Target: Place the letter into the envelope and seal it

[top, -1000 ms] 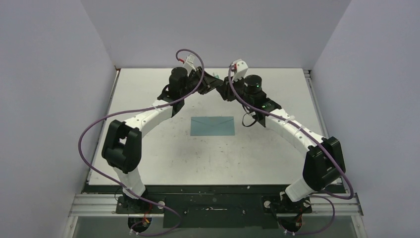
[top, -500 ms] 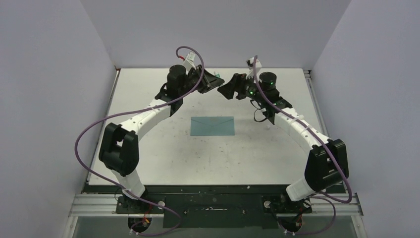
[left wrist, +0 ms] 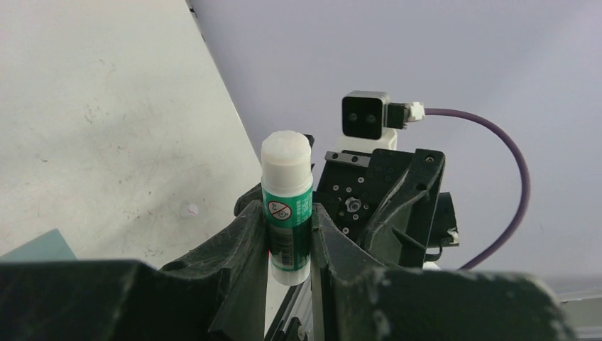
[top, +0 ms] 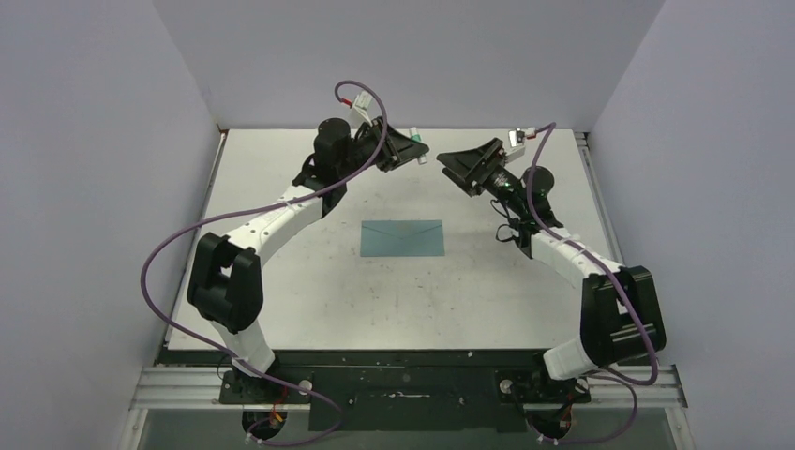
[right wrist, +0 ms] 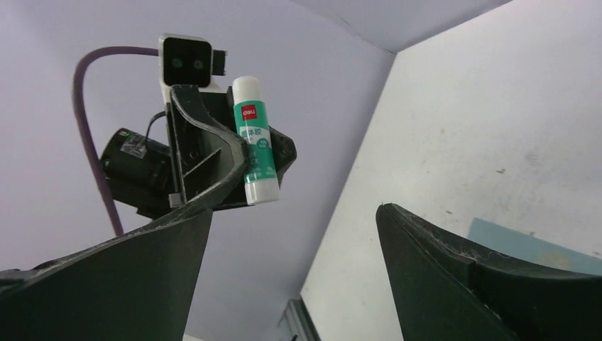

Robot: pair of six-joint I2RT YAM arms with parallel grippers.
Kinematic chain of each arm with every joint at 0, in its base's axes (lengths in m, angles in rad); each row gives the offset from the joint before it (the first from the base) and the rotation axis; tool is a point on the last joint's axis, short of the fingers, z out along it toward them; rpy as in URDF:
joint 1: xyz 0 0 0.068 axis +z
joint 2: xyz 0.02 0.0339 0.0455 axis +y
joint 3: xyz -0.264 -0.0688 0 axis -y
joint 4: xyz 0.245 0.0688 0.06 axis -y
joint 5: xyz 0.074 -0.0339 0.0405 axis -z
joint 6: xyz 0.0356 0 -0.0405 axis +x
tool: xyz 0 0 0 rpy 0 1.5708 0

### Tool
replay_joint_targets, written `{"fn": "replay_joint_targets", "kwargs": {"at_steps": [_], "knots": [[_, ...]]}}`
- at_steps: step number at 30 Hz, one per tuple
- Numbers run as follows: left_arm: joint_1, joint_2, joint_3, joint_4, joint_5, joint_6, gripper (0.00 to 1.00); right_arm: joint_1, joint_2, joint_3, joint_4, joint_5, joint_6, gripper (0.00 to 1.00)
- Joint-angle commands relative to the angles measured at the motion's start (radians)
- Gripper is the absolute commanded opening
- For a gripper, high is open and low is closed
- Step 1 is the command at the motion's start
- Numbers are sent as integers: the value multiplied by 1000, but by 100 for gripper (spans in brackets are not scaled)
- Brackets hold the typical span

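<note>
The teal envelope [top: 403, 238] lies flat in the middle of the table, its flap line showing; one corner shows in the left wrist view [left wrist: 42, 246] and an edge in the right wrist view [right wrist: 532, 245]. The letter is out of view. My left gripper [top: 410, 150] [left wrist: 289, 234] is raised over the far side of the table, shut on a white-and-green glue tube [left wrist: 287, 206] [right wrist: 255, 142] that sits crosswise in its fingertips. My right gripper [top: 454, 172] [right wrist: 294, 209] faces it from a short gap away, open, with nothing between its fingers.
The grey-white table [top: 281, 281] is bounded by walls on the left, right and back. A metal rail [top: 403, 389] carries both arm bases at the near edge. Purple cables loop off each arm.
My right gripper, shut at the glue tube's end a second ago, has opened wide and pulled back to the right. The left gripper still holds the tube and has risen slightly.
</note>
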Motion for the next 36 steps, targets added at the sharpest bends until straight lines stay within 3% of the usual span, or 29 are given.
{"fn": "replay_joint_targets", "kwargs": {"at_steps": [1, 5, 10, 19, 26, 28, 31, 33, 36], "knots": [[-5, -28, 54, 77, 29, -21, 0, 8, 71, 12, 396, -48, 253, 90], [-6, -27, 48, 99, 33, -51, 0, 37, 132, 55, 474, -79, 306, 83], [-6, -27, 43, 131, 31, -79, 0, 54, 177, 74, 515, -83, 324, 60], [-11, -19, 39, 143, 24, -95, 0, 57, 248, 118, 588, -80, 369, 36], [-12, -23, 35, 132, 1, -85, 0, 69, 269, 149, 537, -110, 314, 18], [-12, -30, 31, 114, -20, -71, 0, 73, 261, 164, 467, -129, 249, 13], [-12, -41, 28, 73, -59, -58, 0, 88, 223, 207, 249, -150, -28, 6], [-12, -50, 27, 25, -91, -55, 0, 115, 191, 280, -86, -113, -313, 5], [-12, -59, 27, -31, -139, -63, 0, 198, 156, 390, -475, 63, -777, 5]]}}
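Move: The glue stick, held nearly upright in the left fingers, has its middle about 5 cm to the right hand's left, 1 cm ahead and 4 cm above it; its white bottom end is nearly level with the open right fingers. The envelope lies some 28 cm below the right hand, 8 cm to its left and 4 cm back. From the left hand, the stick's middle is straight up by about 1 cm. The open right hand goes left and up to the glue stick, about 4 cm left and 3 cm up, rolling its left side up some 15 degrees, and closes its fingers on the white bottom end just under the left fingertips, while the left hand keeps its grip and lifts the stick about 2 cm. With the end pinched, the right hand starts to roll back the other way by roughly 20 degrees, and both hands drift together about 2 cm forward, somewhat left and slightly down. ##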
